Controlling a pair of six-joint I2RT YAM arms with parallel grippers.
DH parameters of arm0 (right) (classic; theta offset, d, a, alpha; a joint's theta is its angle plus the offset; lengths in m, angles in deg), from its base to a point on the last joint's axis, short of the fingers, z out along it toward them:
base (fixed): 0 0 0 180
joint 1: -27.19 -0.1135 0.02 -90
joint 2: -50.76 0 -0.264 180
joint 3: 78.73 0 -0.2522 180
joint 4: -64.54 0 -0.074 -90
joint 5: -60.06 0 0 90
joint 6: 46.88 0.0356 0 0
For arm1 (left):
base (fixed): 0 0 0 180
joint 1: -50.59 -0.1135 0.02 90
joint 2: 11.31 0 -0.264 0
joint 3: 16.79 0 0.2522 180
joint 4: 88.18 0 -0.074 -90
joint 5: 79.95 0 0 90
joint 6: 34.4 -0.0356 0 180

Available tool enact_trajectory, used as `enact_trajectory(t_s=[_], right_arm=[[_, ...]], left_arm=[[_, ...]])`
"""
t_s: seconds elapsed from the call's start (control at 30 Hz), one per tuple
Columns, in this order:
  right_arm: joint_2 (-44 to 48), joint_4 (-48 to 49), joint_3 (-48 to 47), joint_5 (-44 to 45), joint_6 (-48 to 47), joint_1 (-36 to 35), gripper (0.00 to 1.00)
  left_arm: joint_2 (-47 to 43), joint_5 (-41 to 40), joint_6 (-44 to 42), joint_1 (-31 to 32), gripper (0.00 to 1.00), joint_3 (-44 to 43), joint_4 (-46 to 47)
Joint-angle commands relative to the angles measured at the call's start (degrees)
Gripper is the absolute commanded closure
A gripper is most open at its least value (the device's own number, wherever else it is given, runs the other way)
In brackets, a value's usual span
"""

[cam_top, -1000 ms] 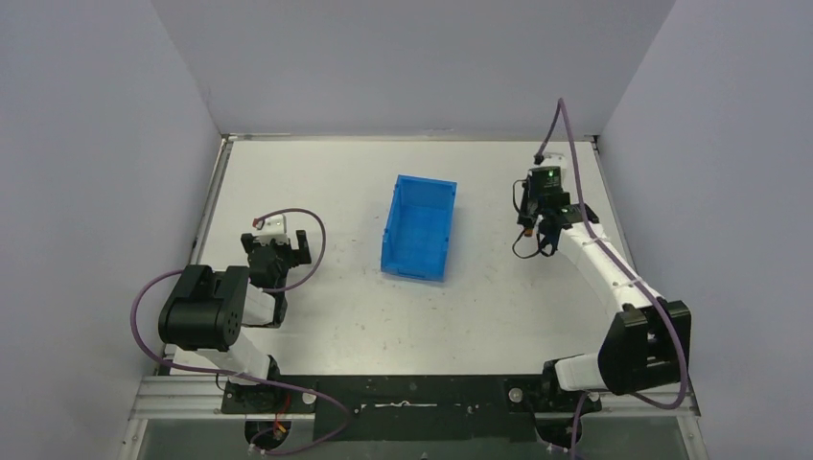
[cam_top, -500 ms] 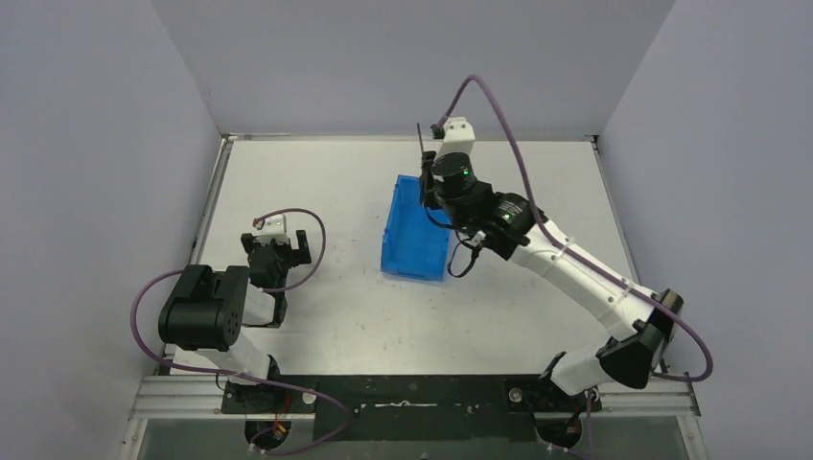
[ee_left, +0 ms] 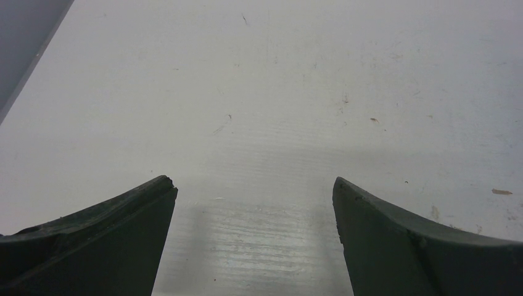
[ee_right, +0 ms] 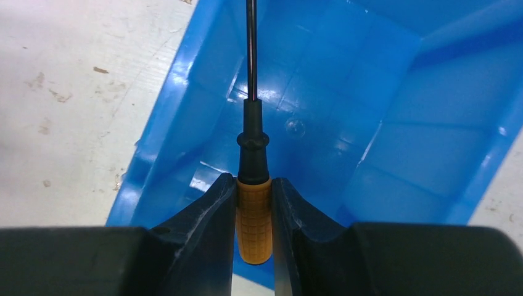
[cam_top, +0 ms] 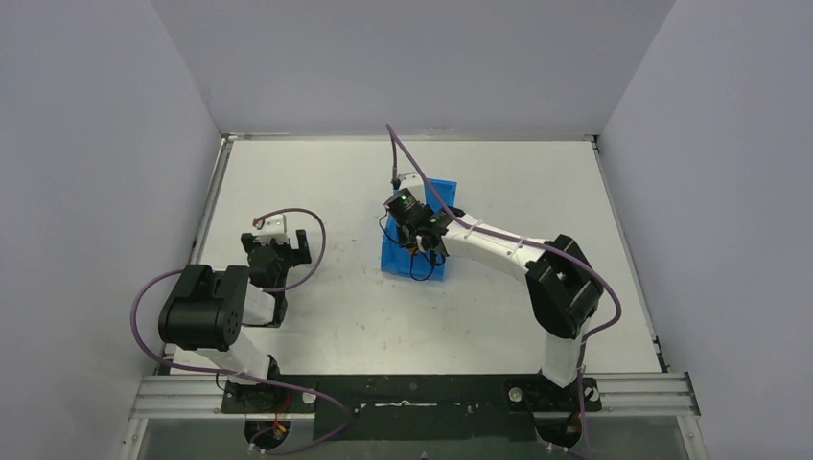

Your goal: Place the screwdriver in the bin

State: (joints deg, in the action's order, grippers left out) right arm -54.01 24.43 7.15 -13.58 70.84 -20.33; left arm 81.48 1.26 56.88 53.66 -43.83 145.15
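The blue bin (cam_top: 395, 257) stands mid-table, largely covered by my right arm. My right gripper (cam_top: 422, 241) hangs over its near half. In the right wrist view the right gripper (ee_right: 254, 182) is shut on the screwdriver (ee_right: 253, 154), both fingers pressing the orange handle. The thin black shaft points away over the bin's floor, inside its blue walls (ee_right: 185, 123). The handle's butt hangs over the bin's near lip. My left gripper (cam_top: 288, 251) rests at the left of the table. In its wrist view the left gripper (ee_left: 254, 185) is open over bare tabletop.
The white table (cam_top: 316, 182) is boxed in by grey walls at the back and both sides. A purple cable (cam_top: 393, 153) loops up from the right wrist. The arm bases sit on the black rail (cam_top: 422, 393) at the near edge.
My right arm has swung from the table's right side across to the bin and lowered over it, carrying the screwdriver. The left arm has not moved.
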Motion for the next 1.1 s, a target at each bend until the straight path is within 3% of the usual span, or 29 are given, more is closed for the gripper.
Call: enact_trajectory(t_s=[0.0,0.4,0.47,0.6,0.87,1.07], right_arm=[[-1.95,4.97,0.69,-2.28,2.03,2.32,1.0],[-8.06,9.3,2.48,-6.54,3.3,6.72,0.97],[-8.43,9.23,1.91,-7.09,3.21,6.96,0.9],[-7.87,8.75,0.6,-7.1,3.04,7.21,0.58],[-2.15,6.84,-2.43,-5.15,1.12,7.27,0.41],[7.75,7.25,-0.88,-4.3,-2.22,7.34,0.03]], left_arm=[[-0.46,-0.26,0.39,0.27,0.03,-1.25,2.25],[-0.5,-0.26,0.34,0.27,0.03,-1.24,2.28],[-0.49,-0.26,0.31,0.27,0.03,-1.25,2.23],[-0.49,-0.26,0.35,0.27,0.03,-1.31,2.19],[-0.44,-0.26,0.39,0.27,0.03,-1.31,2.27],[-0.43,-0.26,0.37,0.27,0.03,-1.31,2.2]])
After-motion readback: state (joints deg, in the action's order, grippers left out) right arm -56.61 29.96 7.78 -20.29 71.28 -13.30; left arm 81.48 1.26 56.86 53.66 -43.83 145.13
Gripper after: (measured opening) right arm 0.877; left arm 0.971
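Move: The screwdriver is already pinched by its handle in the right fingers, over the near-left part of the blue bin. The bin's middle lies roughly 5 cm ahead of the right hand, 2 cm to its right and some 7 cm below. From the idle left hand the bin's middle is about 33 cm to the right, 2 cm farther out and 2 cm lower. The screwdriver, still held by its handle, is lowered about 8 cm into the bin by the right hand, easing some 3 cm forward and 2 cm right towards the bin's middle as the fingers tip nearly 10 degrees further down. At the bottom the fingers open and let go of the handle, then the hand rises about 6 cm, drifting slightly forward, tipping back and spreading nearly wide. ##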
